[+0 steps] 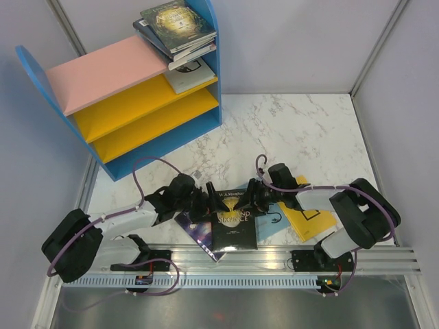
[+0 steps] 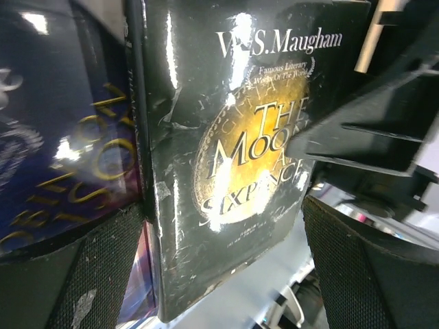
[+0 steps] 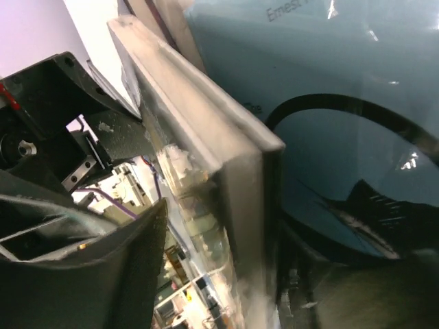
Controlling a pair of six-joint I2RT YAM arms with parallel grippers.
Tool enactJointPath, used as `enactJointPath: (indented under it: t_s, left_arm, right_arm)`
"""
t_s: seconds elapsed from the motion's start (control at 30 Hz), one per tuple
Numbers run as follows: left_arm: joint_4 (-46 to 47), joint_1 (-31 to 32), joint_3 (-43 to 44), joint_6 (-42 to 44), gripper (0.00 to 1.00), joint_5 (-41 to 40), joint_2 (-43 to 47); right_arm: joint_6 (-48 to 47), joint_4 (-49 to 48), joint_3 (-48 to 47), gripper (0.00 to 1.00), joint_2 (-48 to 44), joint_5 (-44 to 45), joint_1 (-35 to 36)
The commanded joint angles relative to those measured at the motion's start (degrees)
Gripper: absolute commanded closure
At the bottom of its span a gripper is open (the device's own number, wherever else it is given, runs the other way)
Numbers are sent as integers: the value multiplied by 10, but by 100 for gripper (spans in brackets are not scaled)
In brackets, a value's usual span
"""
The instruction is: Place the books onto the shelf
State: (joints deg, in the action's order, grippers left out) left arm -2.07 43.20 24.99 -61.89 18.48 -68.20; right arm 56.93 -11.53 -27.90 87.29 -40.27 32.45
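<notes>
A black book with gold lettering [image 1: 232, 225] lies mid-table, its far end raised. Both grippers flank its far end. My left gripper [image 1: 204, 197] is open wide; in the left wrist view the black book [image 2: 226, 151] stands between its pads [image 2: 89, 274], close to the left one. My right gripper [image 1: 249, 195] is open around the black book's edge [image 3: 206, 157], with a gap at the left finger [image 3: 103, 274]. Beside the black book lie a purple book [image 1: 197, 233], a pale blue book [image 1: 269, 225] and a yellow book [image 1: 310, 218]. The shelf [image 1: 116, 103] stands far left.
A stack of books [image 1: 177, 29] with a dark green-gold one on top rests on the shelf's pink board, at its right end. A pale book [image 1: 189, 77] lies on the yellow board below. Grey walls close the table at the back and sides. A metal rail [image 1: 233, 264] runs along the near edge.
</notes>
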Motion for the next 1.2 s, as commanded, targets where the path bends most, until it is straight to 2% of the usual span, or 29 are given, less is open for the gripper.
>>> enactJointPath:
  t_s: [0.0, 0.07, 0.1, 0.13, 0.27, 0.33, 0.4, 0.6, 0.7, 0.8, 0.83, 1.03, 1.13, 1.17]
  left_arm:
    - [80, 8, -46, -33, 0, 42, -32]
    - [80, 7, -47, -32, 0, 43, -26]
    - [78, 7, -47, -32, 0, 43, -19]
    - [73, 8, -47, -31, 0, 42, -12]
    - [33, 5, -34, -15, 0, 20, 20]
    - [1, 1, -28, -7, 0, 15, 43]
    - [-32, -6, -18, 8, 0, 9, 62]
    - [-62, -48, -3, 30, 0, 0, 158]
    - [-46, -74, -2, 33, 0, 16, 189]
    - [9, -98, -6, 21, 0, 59, 207]
    - [57, -103, -11, 6, 0, 87, 209]
    - [232, -128, -29, -78, 2, 189, 198]
    - [352, -128, -34, -129, 26, 238, 167]
    - [367, -128, -31, -136, 39, 246, 160]
  right_arm:
    - [48, -98, 23, 43, -6, 20, 7]
    - [49, -94, 24, 50, -25, 32, 7]
    - [48, -87, 22, 58, -35, 36, 7]
    - [43, -66, 21, 61, -46, 42, 6]
    - [26, -12, 1, 79, -110, 62, 2]
    - [22, 13, -7, 93, -130, 67, -2]
    - [30, 19, -19, 100, -158, 59, -5]
    - [62, 10, -71, 100, -207, 18, -5]
    - [102, -37, -89, 100, -217, -13, -5]
    - [177, -141, -85, 100, -212, -49, -5]
    - [201, -178, -80, 100, -212, -52, -5]
    - [267, -303, -68, 100, -199, -62, -5]
    - [293, -344, -70, 100, -184, -60, -5]
    - [294, -346, -73, 100, -180, -60, -5]
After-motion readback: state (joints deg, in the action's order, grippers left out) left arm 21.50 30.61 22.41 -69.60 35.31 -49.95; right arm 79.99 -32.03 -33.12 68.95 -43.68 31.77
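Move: The Moon and Sixpence book lies between the hands, its left and right edges already between the open fingers: its middle is about 7 cm right of the left hand, 5 cm back and 3 cm lower, and from the right hand about 5 cm left, 6 cm back and 2 cm lower. The Robinson Crusoe book is 8 cm straight back from the left hand, 5 cm down. The blue book is some 3 cm right of the right hand and 4 cm back, the yellow one 17 cm right and 3 cm back, both 4 cm down. The right hand finishes closing on the book's right edge and lifts it about 20 cm, drifting 3 cm forward and 3 cm left, while its wrist rolls so that the fingers swing up by some 30 degrees from pointing down-left to nearly level. The left hand lingers at the left edge, eases back a little to its left, then rises about 16 cm alongside with the same kind of upward swing, coming back in to the right, and at the end its fingers begin to close astride that edge. ##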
